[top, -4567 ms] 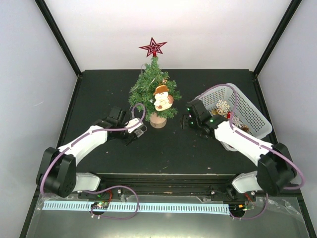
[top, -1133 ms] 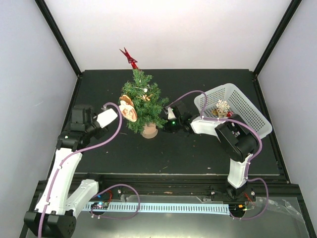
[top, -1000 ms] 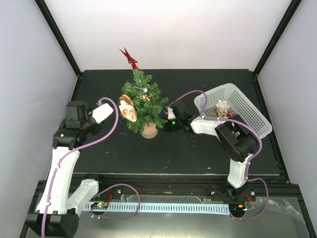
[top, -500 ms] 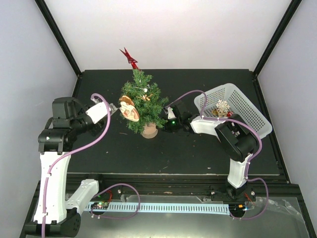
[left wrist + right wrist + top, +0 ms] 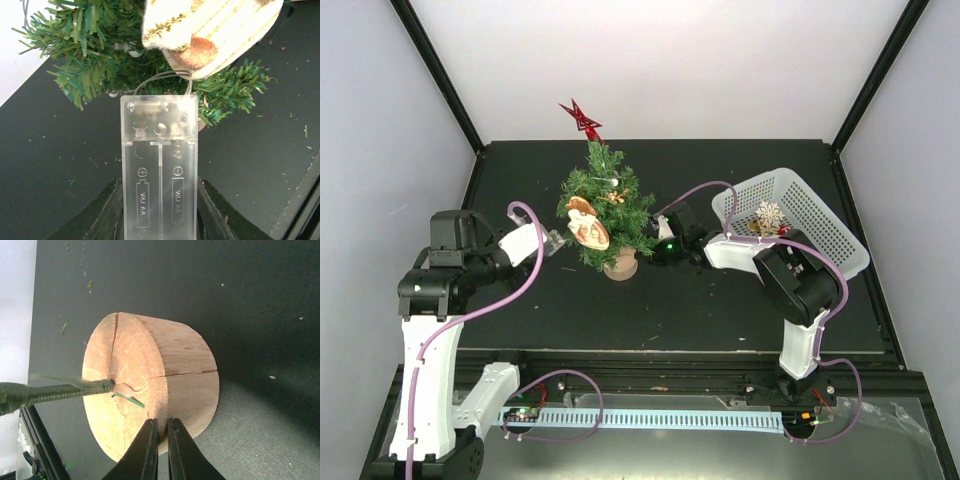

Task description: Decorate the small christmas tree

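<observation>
The small christmas tree [image 5: 605, 205] stands mid-table on its round wooden stump [image 5: 620, 265], with a red star [image 5: 580, 117] on top and a snowman ornament [image 5: 586, 226] on its left side. My left gripper [image 5: 552, 241] is just left of the tree, shut on a clear, empty two-cell battery case [image 5: 160, 170]; a thin wire runs from the case up into the branches [image 5: 80, 45]. My right gripper [image 5: 162, 425] is shut, its tips against the rim of the stump [image 5: 150, 385], beside the green trunk [image 5: 50, 392].
A white basket [image 5: 832, 228] at the right holds a snowflake ornament [image 5: 769, 215] and other decorations. The right arm lies low between the basket and the tree. Black frame posts stand at both back corners of the dark table.
The left arm has moved up and left, its gripper still by the tree with the case. The snowman and the star have turned a lot, along with the tree. The right arm has moved down to the stump.
</observation>
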{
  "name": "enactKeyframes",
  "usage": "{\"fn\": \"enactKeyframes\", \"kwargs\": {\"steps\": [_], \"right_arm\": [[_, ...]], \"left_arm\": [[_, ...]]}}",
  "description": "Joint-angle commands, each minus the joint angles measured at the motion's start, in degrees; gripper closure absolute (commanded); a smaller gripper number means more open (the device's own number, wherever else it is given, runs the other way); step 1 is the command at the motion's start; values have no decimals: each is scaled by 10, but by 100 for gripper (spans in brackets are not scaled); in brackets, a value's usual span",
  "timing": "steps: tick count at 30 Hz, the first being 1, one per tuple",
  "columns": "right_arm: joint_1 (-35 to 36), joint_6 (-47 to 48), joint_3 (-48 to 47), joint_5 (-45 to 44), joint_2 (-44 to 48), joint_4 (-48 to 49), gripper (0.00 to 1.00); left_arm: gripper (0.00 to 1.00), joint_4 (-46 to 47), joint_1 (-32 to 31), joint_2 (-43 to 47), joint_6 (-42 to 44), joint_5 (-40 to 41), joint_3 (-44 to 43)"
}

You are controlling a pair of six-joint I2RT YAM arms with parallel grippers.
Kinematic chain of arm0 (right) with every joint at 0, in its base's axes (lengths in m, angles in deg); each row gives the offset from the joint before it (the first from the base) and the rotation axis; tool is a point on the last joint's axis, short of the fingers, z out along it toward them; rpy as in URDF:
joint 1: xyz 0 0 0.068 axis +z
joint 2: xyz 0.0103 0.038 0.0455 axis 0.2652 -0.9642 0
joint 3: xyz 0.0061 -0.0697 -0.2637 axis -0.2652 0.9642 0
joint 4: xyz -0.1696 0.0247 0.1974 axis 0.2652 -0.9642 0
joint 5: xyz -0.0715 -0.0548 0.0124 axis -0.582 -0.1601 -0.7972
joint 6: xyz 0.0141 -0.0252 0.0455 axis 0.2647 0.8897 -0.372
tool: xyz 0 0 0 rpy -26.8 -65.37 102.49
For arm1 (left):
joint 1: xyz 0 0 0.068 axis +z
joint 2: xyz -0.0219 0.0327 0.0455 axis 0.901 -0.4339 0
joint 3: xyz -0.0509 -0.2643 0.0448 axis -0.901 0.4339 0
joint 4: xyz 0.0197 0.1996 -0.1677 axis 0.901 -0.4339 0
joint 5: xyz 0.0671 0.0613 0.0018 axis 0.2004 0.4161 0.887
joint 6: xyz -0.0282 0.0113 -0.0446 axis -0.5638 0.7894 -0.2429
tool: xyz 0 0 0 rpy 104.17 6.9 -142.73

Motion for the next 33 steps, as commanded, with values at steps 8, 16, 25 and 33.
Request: {"fn": "enactKeyframes", "kwargs": {"steps": [8, 16, 25, 33], "right_arm": [[-7, -2, 5, -19, -31, -18, 93], [-7, -22, 11, -8, -34, 6, 94], [7, -46, 17, 2, -37, 28, 94], [29, -65, 9, -1, -38, 32, 94]], "left_arm": [[70, -35, -3, 33, 7, -92, 38], [68, 12, -57, 52, -54, -82, 83], [64, 79, -181, 44, -149, 5, 98], [62, 91, -238, 22, -169, 29, 86]]}}
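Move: The left gripper holds the light string's clear battery case out to the left and near side of the christmas tree, whose middle is about 9 cm ahead, 12 cm right and 5 cm lower. The snowman ornament is nearer, some 5 cm ahead, 7 cm right and 3 cm below; the wooden base is roughly 9 cm ahead, 15 cm right and 25 cm down. From the right hand, that base sits about 4 cm left, 1 cm ahead and 3 cm lower. Bring the left gripper about 7 cm right, drawing it back and down by some 4 cm each, to carry the still-gripped battery case across the tree's near side and closer to the wooden base, turning the wrist roughly 15 degrees clockwise. Keep the right hand's nearly shut fingertips against the base, nudging it left late on. ##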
